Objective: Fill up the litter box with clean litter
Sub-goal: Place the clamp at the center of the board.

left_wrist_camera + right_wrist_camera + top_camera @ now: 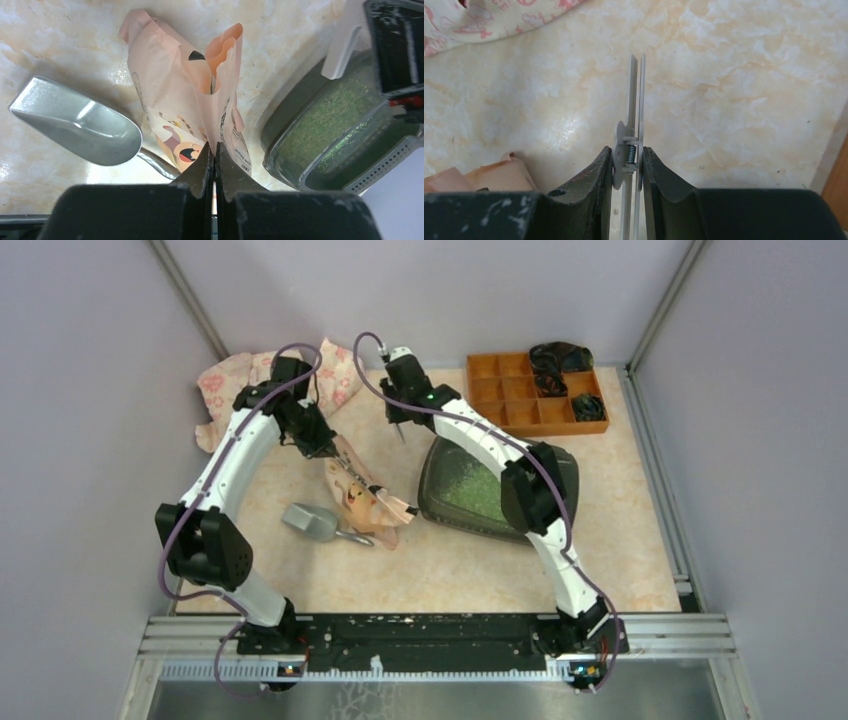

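Note:
The dark litter box (428,495) lies right of centre, tilted, with green clean litter (470,488) spread inside. From the left wrist its wall (274,144) and the litter (335,112) fill the right side. My left gripper (333,450) is shut on the top edge of the peach-orange paper bag (365,498), whose folded body (190,90) hangs in front of the gripper (215,152). My right gripper (400,428) hovers just beyond the box's far left corner, shut (628,156) on a thin grey spring clip (635,100).
A grey metal scoop (310,522) (75,122) lies on the table left of the bag. A floral cloth (265,380) (499,15) is bunched at the back left. An orange compartmented organiser (520,390) with dark items stands at the back right. Grey walls close in three sides.

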{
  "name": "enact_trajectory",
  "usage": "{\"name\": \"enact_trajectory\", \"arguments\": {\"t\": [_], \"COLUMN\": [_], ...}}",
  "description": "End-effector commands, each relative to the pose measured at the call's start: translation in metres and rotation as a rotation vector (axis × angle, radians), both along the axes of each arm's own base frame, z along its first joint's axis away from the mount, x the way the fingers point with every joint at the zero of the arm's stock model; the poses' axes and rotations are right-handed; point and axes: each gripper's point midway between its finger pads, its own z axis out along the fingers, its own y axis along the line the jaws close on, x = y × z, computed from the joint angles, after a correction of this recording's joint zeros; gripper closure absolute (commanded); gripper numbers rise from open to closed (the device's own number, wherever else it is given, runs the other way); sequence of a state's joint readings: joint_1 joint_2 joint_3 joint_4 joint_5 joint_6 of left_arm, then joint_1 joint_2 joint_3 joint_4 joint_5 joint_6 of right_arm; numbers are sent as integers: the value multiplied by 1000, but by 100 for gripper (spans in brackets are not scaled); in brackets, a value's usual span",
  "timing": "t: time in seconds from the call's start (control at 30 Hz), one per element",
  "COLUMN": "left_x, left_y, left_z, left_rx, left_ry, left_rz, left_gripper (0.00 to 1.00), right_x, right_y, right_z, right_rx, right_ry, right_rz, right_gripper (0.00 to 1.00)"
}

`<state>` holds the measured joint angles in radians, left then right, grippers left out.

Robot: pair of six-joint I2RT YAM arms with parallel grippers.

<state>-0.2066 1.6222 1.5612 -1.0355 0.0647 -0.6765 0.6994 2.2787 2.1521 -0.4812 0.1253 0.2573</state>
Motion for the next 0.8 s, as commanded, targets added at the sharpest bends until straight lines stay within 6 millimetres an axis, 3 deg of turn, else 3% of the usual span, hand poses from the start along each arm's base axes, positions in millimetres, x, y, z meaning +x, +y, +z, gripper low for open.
{"name": "enact_trajectory", "arguments": {"t": [0.0, 0.03, 0.2, 0.33, 0.43, 0.53, 0.63, 0.77], "left_x": [3, 3, 5, 6, 7, 7, 9, 12], "left_y": [0, 0, -1, -1, -2, -3, -4, -6], "left_z": [7, 7, 3, 0, -2, 0, 4, 7], "left_rx": [-2, -2, -1, -3, -3, -9, -17, -32], "left_ry": [-33, -34, -29, -28, -28, -33, -59, -84], "left_rz": [-21, -23, -26, -28, -27, -31, -31, -36], "left_gripper": [100, 100, 100, 100, 100, 100, 100, 100], "right_x": [11, 11, 12, 11, 6, -2, -22, -66], "right_y": [15, 16, 15, 14, 15, 15, 8, -2], "right_z": [20, 14, -3, 1, 9, 18, 33, 45], "right_rx": [82, 75, 43, 36, 44, 46, 56, 119], "right_ry": [-32, -23, -5, -14, -21, -8, 8, 29], "right_rz": [3, 5, 11, 28, 52, 80, 127, 222], "right_gripper": [100, 99, 61, 47, 40, 40, 42, 42]}}
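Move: The right hand, still holding the clamp, has the bare spot at the board's center almost straight below it, some 10 cm down. From that hand the litter bag stands about 11 cm back and 8 cm to the left, and the litter box some 10 cm back and 23 cm to the right, both around 8 cm lower. From the left hand, which grips the bag's top, the spot is roughly 8 cm ahead, 14 cm to the right and 12 cm below. The clamp leaves the right fingers: that hand sinks about 4 cm over the bare spot, halts there and opens well wide to let go. With the fingers open it then draws back about 3.5 cm towards its base, staying low and tipping a few degrees further down. The left fingers, shut on the bag's top, keep their hold. ##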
